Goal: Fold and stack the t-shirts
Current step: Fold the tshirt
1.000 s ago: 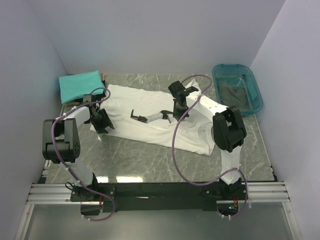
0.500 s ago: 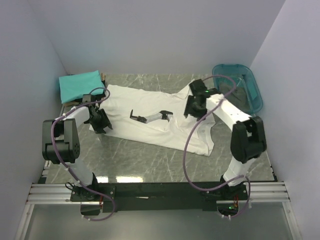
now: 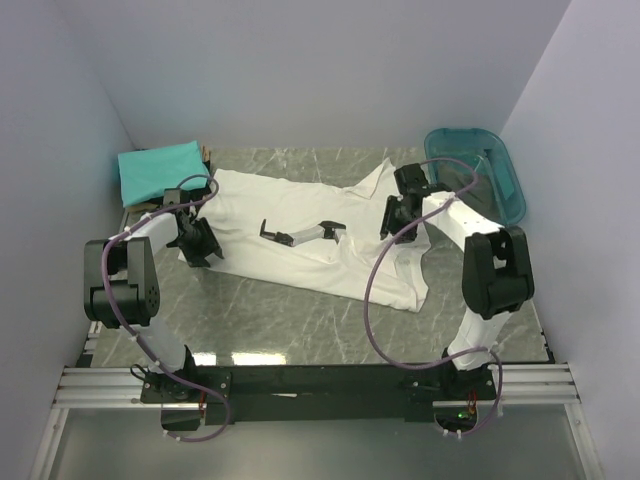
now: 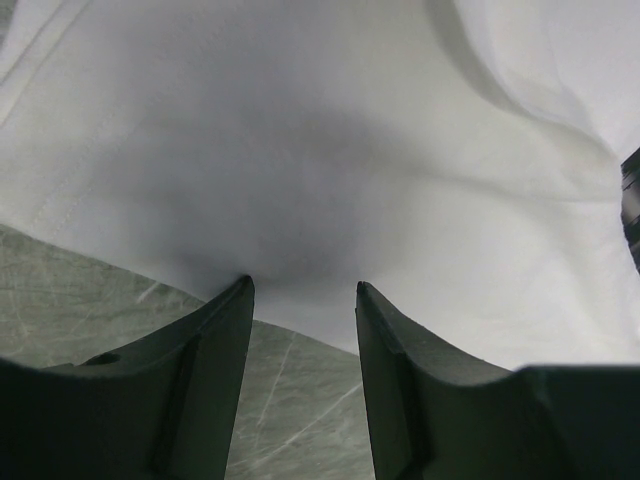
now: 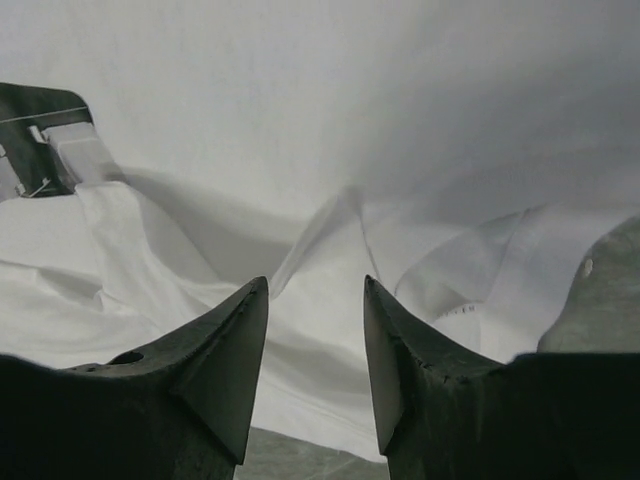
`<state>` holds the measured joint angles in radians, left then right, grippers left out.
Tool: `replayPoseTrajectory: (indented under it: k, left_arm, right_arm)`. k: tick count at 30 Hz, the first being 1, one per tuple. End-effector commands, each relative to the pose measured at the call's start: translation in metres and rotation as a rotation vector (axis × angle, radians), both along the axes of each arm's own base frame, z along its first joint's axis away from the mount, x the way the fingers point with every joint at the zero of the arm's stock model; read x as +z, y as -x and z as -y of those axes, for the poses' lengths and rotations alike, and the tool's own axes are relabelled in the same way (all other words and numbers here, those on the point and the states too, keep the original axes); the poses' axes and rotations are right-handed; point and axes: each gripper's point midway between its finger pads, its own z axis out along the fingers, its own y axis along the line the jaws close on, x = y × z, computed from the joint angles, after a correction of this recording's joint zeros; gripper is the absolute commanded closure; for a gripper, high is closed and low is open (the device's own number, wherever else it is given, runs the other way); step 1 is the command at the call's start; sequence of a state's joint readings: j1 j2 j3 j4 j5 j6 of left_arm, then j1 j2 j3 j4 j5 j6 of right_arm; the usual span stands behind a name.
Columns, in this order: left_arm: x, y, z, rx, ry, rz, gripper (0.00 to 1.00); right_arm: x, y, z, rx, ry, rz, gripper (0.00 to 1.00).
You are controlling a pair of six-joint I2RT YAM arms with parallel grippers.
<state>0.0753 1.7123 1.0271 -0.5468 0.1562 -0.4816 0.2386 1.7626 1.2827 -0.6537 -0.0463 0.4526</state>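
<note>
A white t-shirt (image 3: 250, 205) lies spread across the table, its black-and-grey robot-arm print (image 3: 300, 233) facing up. My left gripper (image 3: 207, 250) is low at the shirt's left hem. Its jaws (image 4: 302, 288) are open, and only bare table and the hem edge (image 4: 330, 150) show between them. My right gripper (image 3: 390, 222) hovers over the shirt's right side near the collar, open (image 5: 315, 284) above rumpled white cloth (image 5: 300, 100), holding nothing. A folded teal t-shirt (image 3: 158, 168) rests at the back left. Dark cloth (image 3: 462, 186) lies inside the tub.
A translucent teal tub (image 3: 512, 180) stands at the back right, just beyond the right arm. White walls close in the table on three sides. Grey marble table (image 3: 290, 320) shows in front of the white shirt.
My right gripper has moved from the shirt's middle to its right side and gone from shut to open. The left arm has stayed put.
</note>
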Motion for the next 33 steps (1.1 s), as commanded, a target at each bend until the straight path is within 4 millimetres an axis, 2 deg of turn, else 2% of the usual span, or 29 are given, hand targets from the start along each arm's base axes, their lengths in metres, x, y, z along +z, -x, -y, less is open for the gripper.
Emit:
replayPoseTrajectory:
  k: [1,7,17,23,29,33]
  left_arm:
    - [0.007,0.001,-0.012,-0.007,-0.054,0.013,0.48]
    - [0.01,0.0,-0.013,0.002,-0.054,0.021,0.48]
    - [0.009,0.001,-0.013,0.015,-0.045,0.017,0.47]
    - [0.007,0.003,-0.014,0.016,-0.047,0.009,0.47]
    - [0.009,0.004,-0.015,0.021,-0.05,0.015,0.47]
    - [0.007,0.005,-0.014,0.022,-0.044,0.011,0.48]
  right_arm:
    - [-0.006,-0.019,-0.007,0.041,-0.003,0.023,0.5]
    - [-0.023,-0.018,0.0,0.038,0.027,-0.013,0.51]
    - [-0.03,-0.029,0.001,0.03,0.023,-0.022,0.52]
    - [-0.038,-0.035,-0.004,0.03,0.006,-0.037,0.57]
    - [-0.045,-0.029,-0.002,0.036,0.011,-0.056,0.68]
    - [-0.043,-0.025,0.003,0.031,0.033,-0.057,0.86]
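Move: On the t-shirt's folded-over right part, a small peaked wrinkle stands about 5 cm below the right hand, 2 cm ahead and dead centre sideways. From that same hand, the dark end of the printed figure lies some 12 cm to the left and 3 cm ahead, and the shirt's near right corner roughly 12 cm back and 5 cm right. From the idle left hand the wrinkle is about 40 cm to the right, 5 cm farther out and roughly level in height. The wrinkle in the t-shirt's folded-over cloth gets pinched: the right hand sinks onto it with fingers half open, straight down at first, then on down and slightly forward, about 5 cm lower and 2 cm farther out in all. Near the bottom the fingers close, their tips coming together on a bit of cloth. ##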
